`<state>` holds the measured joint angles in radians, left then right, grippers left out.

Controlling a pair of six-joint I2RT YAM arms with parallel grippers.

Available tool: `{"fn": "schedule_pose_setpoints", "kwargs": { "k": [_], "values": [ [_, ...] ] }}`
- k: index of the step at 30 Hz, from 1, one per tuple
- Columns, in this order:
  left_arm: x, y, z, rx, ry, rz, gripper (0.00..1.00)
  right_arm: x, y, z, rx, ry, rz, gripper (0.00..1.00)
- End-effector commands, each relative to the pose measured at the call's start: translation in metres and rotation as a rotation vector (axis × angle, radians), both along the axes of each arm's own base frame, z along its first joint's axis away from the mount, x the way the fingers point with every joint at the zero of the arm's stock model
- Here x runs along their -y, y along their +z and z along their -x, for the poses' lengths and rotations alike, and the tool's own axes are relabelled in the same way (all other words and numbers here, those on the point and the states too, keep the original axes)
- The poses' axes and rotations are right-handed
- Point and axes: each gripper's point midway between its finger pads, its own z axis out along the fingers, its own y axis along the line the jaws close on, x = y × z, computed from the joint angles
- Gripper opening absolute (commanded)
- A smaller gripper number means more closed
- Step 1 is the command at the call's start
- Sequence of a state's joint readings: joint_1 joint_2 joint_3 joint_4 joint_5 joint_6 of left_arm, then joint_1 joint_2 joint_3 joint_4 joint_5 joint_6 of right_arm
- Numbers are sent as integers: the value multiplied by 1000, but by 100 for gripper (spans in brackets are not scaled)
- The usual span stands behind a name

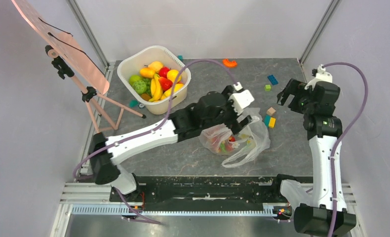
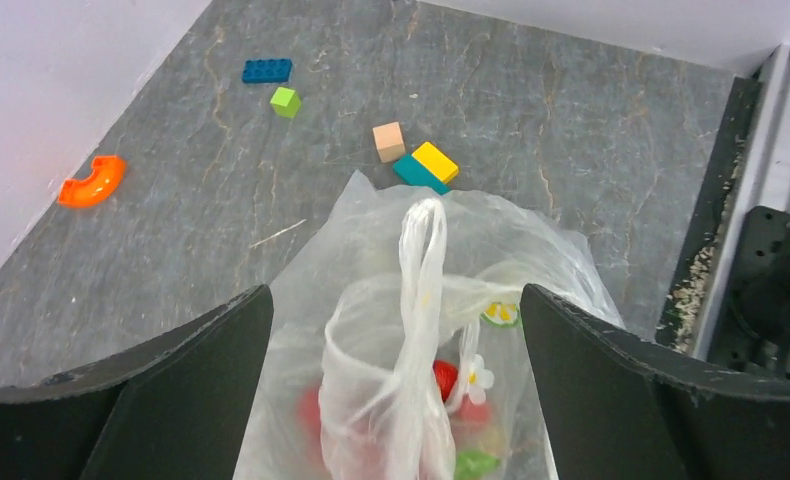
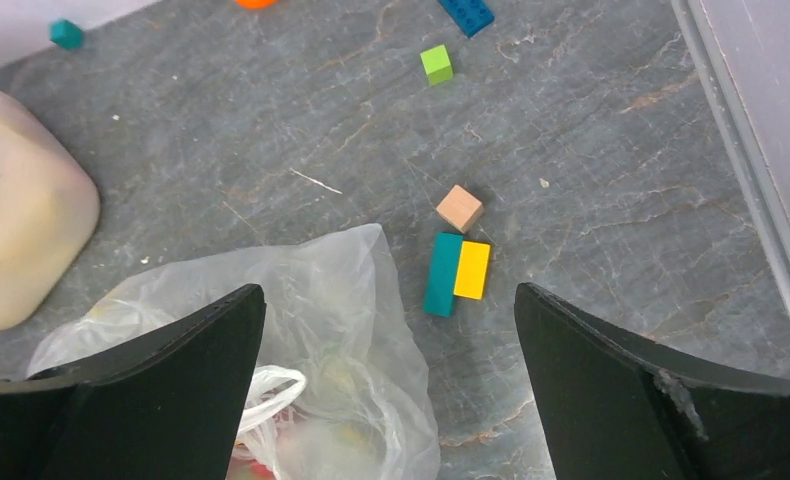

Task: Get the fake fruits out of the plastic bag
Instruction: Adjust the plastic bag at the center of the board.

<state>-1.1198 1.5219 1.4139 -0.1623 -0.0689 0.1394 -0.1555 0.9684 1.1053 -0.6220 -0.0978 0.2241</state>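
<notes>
The plastic bag (image 1: 242,140) lies crumpled on the grey table's middle, with the fake fruits (image 1: 224,144) showing red and pink through it. My left gripper (image 1: 243,124) hangs high over the bag's far side. In the left wrist view that gripper (image 2: 394,295) is open, its fingers either side of the bag (image 2: 531,250), touching nothing. A handle loop (image 2: 423,270) stands up between them, with a red fruit (image 2: 444,378) below. My right gripper (image 1: 289,98) is raised to the bag's right, open and empty (image 3: 387,292), the bag (image 3: 331,300) below its left finger.
A white tub (image 1: 125,66) of other fruit stands at the back left, beside a pink stand (image 1: 74,54). Loose blocks lie right of the bag: tan cube (image 1: 271,111), teal and yellow blocks (image 1: 269,121), green cube (image 1: 267,88), blue brick (image 1: 272,79); an orange arc (image 1: 229,62) lies beyond the bag.
</notes>
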Motion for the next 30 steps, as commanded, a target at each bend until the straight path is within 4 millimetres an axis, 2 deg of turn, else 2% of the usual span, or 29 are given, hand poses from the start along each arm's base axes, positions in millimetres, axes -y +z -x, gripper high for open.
{"fn": "schedule_pose_setpoints", "kwargs": {
  "k": [1,6,12,19,22,25,26,28,30],
  "values": [
    [34,-16,-6,51,-88,-99,100,-4,24,4,111,72,-70,98],
    [52,-53,-18,47,-109,-226,100,9,21,8,128,45,-100,98],
    [70,-72,-27,48,-131,-287,100,6,13,8,132,62,-127,98],
    [75,-119,-45,45,-79,-409,97,5,9,11,137,65,-120,98],
    [71,-127,-53,48,-31,-436,69,4,8,11,137,71,-121,97],
    [67,-133,-59,50,10,-456,48,4,6,11,138,73,-123,97],
    [66,-134,-60,47,17,-462,38,4,6,11,140,73,-123,98],
    [62,-130,-60,33,30,-462,3,3,6,12,142,75,-122,97],
    [58,-116,-56,17,35,-445,2,2,8,13,152,82,-117,97]
  ]
}}
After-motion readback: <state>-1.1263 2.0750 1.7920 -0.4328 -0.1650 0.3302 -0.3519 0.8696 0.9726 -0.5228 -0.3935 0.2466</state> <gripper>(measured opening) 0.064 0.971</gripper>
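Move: The upright white handle of the plastic bag stands about 16 cm below the open left hand, some 5 cm ahead and 6 cm to its right. The fruits inside the bag lie about 3 cm ahead of this hand, 3 cm to its left and 26 cm down. The teal block lies some 15 cm ahead and 18 cm to its right, at table level, with the wooden block 7 cm beyond and 3 cm right of the teal one. From the right hand the handle is about 15 cm left, 3 cm back and 13 cm below. The left fingers end pinching the bag's upright handle from above, having stayed wide open for most of the way and shut only over the last third. To get there the hand drops some 16 cm, edging to the right and forward by about 5 cm each, while the wrist tips about 30 degrees so that the fingers point more steeply down; the rightward drift turns slightly back as they close. ##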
